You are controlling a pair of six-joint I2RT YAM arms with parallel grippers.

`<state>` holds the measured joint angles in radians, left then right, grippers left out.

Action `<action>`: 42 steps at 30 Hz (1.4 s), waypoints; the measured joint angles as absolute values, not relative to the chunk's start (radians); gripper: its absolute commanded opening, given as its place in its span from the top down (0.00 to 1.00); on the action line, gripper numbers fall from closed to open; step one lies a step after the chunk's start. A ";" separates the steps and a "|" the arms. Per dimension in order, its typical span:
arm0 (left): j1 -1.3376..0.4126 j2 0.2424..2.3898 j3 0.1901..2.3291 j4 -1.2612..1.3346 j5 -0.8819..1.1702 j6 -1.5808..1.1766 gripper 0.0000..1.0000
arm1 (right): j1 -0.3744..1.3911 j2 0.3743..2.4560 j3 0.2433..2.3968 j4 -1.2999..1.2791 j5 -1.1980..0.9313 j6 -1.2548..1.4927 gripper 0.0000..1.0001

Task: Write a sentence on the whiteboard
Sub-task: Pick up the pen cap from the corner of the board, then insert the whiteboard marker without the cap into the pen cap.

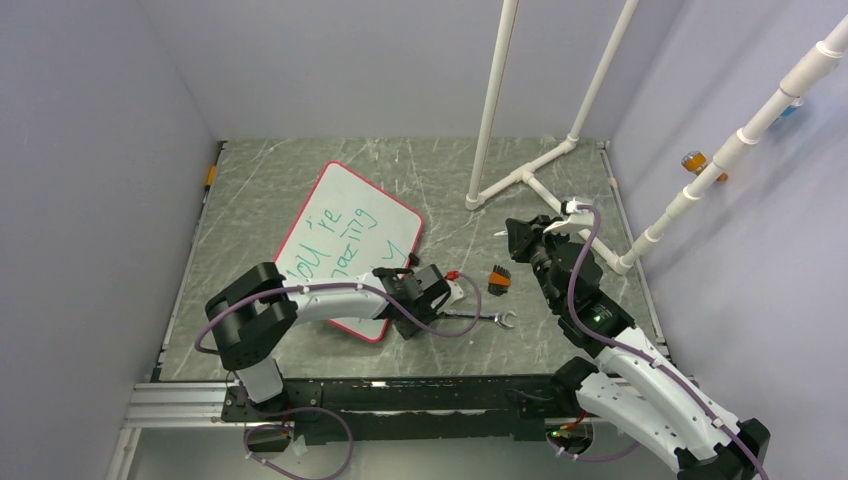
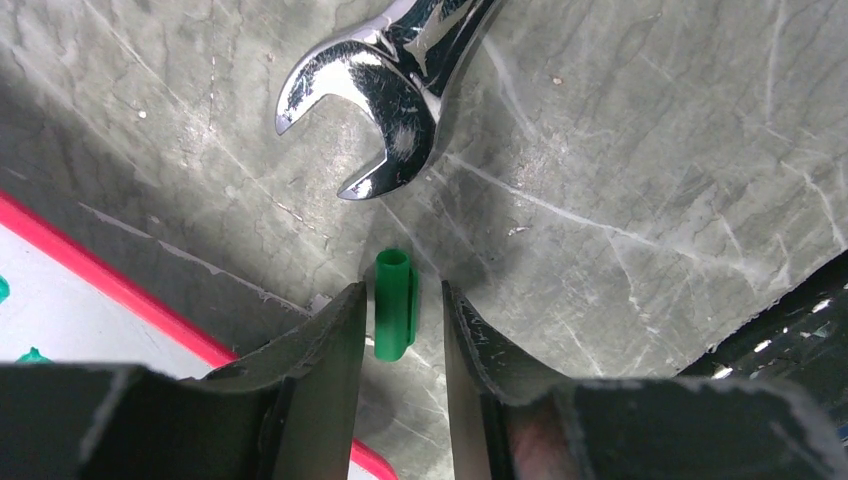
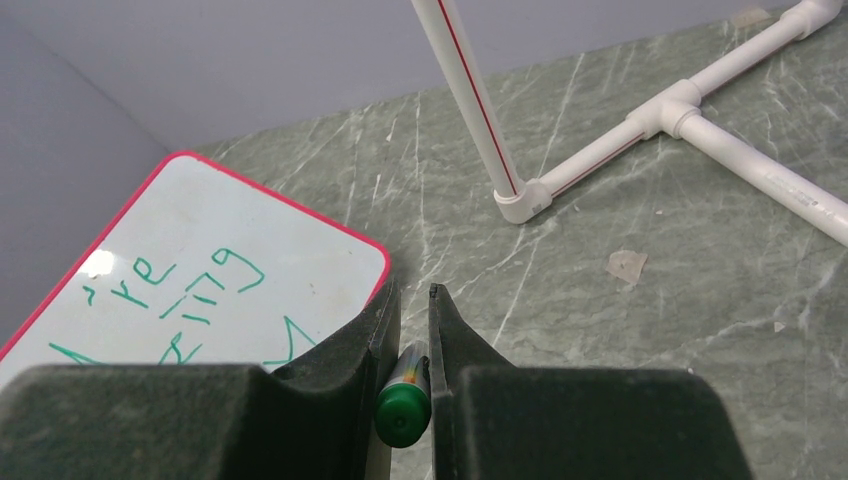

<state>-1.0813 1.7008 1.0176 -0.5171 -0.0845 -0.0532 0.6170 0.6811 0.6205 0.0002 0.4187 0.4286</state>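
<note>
The whiteboard (image 1: 345, 240) lies flat at the left, red-framed, with the sentence (image 1: 335, 245) in green marker lines on it. The right wrist view also shows the whiteboard (image 3: 200, 250) and part of the sentence (image 3: 170, 295). My left gripper (image 2: 401, 288) is low over the table beside the board's near right edge. Its jaws stand open around a small green cap (image 2: 395, 310), with a narrow gap on each side. My right gripper (image 3: 412, 288) is shut on a green marker (image 3: 404, 400) and held above the table, right of the board. In the top view the left gripper (image 1: 425, 297) and right gripper (image 1: 520, 238) are apart.
A chrome wrench (image 2: 390, 90) lies just beyond the cap; the top view shows the wrench (image 1: 480, 318) right of the left gripper. A small orange-and-black object (image 1: 499, 278) sits nearby. A white pipe frame (image 1: 530, 175) stands at the back right, with walls on three sides.
</note>
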 measured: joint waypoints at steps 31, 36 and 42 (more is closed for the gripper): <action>-1.099 1.545 1.013 -0.496 -0.041 0.022 1.00 | 0.616 0.556 0.622 -0.060 0.409 0.413 1.00; -1.099 1.520 1.102 -0.530 -0.040 0.089 1.00 | 0.616 0.532 0.622 -0.098 0.364 0.419 1.00; -1.082 1.473 1.201 -0.583 -0.024 0.157 1.00 | 0.616 0.516 0.624 -0.136 0.334 0.429 1.00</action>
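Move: Right between the left hand's open fingertips lies the pen cap, about 1 cm below the hand point on the table. The whiteboard's near corner is roughly 5 cm to the hand's left and 3 cm nearer the base; the wrench's near jaw sits some 5 cm to its right and 2 cm farther out, both at table height. From the raised right hand, the cap is about 19 cm left, 11 cm back and 25 cm below. Shifting barely half a centimetre back and left, the left hand shuts its fingers on the pen cap, pinches it, then climbs with growing speed about 13 cm off the table, drifting some 4 cm right and a little forward as the fingers tilt outward and right by roughly 20 degrees. The right hand, still holding the marker, later draws back about 3 cm. ##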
